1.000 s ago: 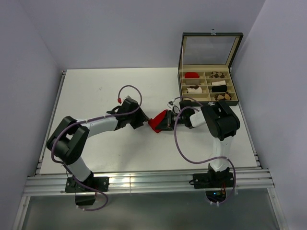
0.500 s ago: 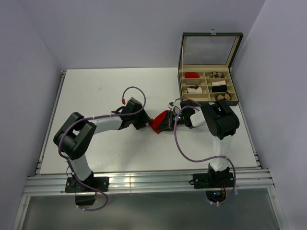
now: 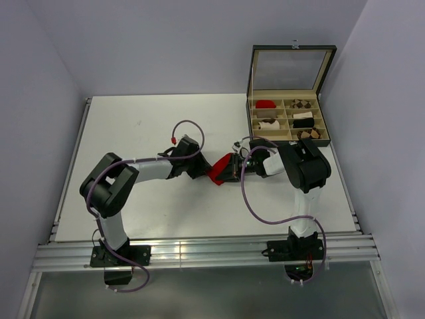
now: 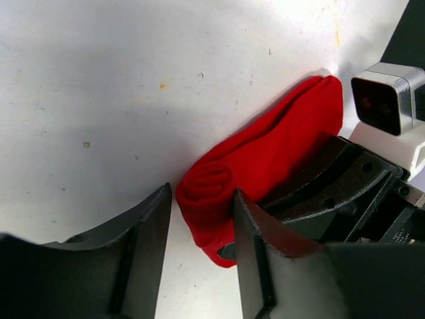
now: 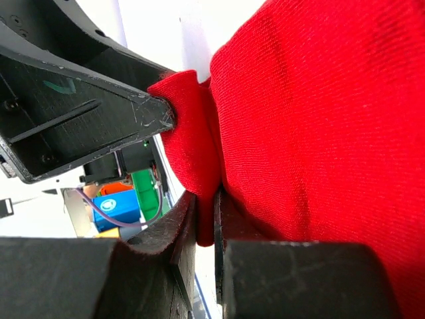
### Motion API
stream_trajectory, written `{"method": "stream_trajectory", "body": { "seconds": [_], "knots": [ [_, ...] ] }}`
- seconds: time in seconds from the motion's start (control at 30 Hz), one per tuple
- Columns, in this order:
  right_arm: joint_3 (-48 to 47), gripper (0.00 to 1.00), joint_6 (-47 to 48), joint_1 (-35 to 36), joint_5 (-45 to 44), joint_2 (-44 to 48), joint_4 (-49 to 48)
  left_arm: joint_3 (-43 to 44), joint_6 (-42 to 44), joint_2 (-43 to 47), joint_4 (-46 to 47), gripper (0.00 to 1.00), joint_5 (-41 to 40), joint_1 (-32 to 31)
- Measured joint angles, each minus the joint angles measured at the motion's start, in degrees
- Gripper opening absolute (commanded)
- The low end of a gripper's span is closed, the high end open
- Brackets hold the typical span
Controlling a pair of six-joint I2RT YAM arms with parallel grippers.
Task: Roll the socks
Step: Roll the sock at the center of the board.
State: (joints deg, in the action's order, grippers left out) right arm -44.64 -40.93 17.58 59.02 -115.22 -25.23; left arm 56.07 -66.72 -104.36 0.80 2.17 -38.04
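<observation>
The red sock (image 3: pixel 218 169) lies at the table's middle between my two grippers. In the left wrist view its near end is rolled into a small coil (image 4: pixel 209 189), and the rest stretches up and to the right (image 4: pixel 292 126). My left gripper (image 4: pixel 202 229) is open with its jaws on either side of the coil. The coil touches the right finger (image 4: pixel 255 246) and stands apart from the left one. My right gripper (image 5: pixel 206 222) is shut on a fold of the red sock (image 5: pixel 319 133). The cream sock does not show on the table.
An open divided box (image 3: pixel 287 136) stands at the back right, lid upright. It holds a red bundle (image 3: pixel 265 104), a cream-and-brown one (image 3: pixel 267 124), brown-patterned bundles (image 3: pixel 302 104) and a black-and-white one (image 3: pixel 303 122). The right gripper's body (image 4: pixel 345 186) sits close beside my left fingers.
My left arm has pushed right, bringing its open gripper up to the sock's rolled end. The right gripper has stayed shut on the sock in the same place.
</observation>
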Motion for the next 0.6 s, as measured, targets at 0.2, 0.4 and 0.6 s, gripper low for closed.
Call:
{"method": "stream_trajectory", "body": {
  "seconds": [0.2,0.4,0.6],
  "knots": [
    [0.00,0.00,0.00,0.00,0.24,0.00,0.48,2.14,0.28,-2.08,-1.31,0.25,0.96,-0.31],
    [-0.02,0.18,1.81,0.04,-2.08,2.36,4.50,4.50,1.46,-3.32,-3.21,0.02,1.55,-0.72],
    [0.09,0.37,5.77,1.22,-10.03,8.96,12.02,5.79,2.80,-3.54,-5.14,0.00,0.74,-1.42]
  ]
}}
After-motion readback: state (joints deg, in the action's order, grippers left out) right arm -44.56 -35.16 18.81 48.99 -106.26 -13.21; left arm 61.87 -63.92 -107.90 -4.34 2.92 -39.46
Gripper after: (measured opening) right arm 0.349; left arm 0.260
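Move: The red sock's rolled end sits between the left fingertips, about 1 cm to the hand's right and 1 cm below; the sock's flat middle is some 4 cm ahead and 5 cm right. The right hand still pinches the sock, the rolled end about 2 cm to its left and level ahead. The sock box stands roughly 21 cm ahead and 25 cm right of the right hand. Left fingers pinch the red sock's rolled end, shifting some 1.5 cm right, then right fingers open, rising slightly. ##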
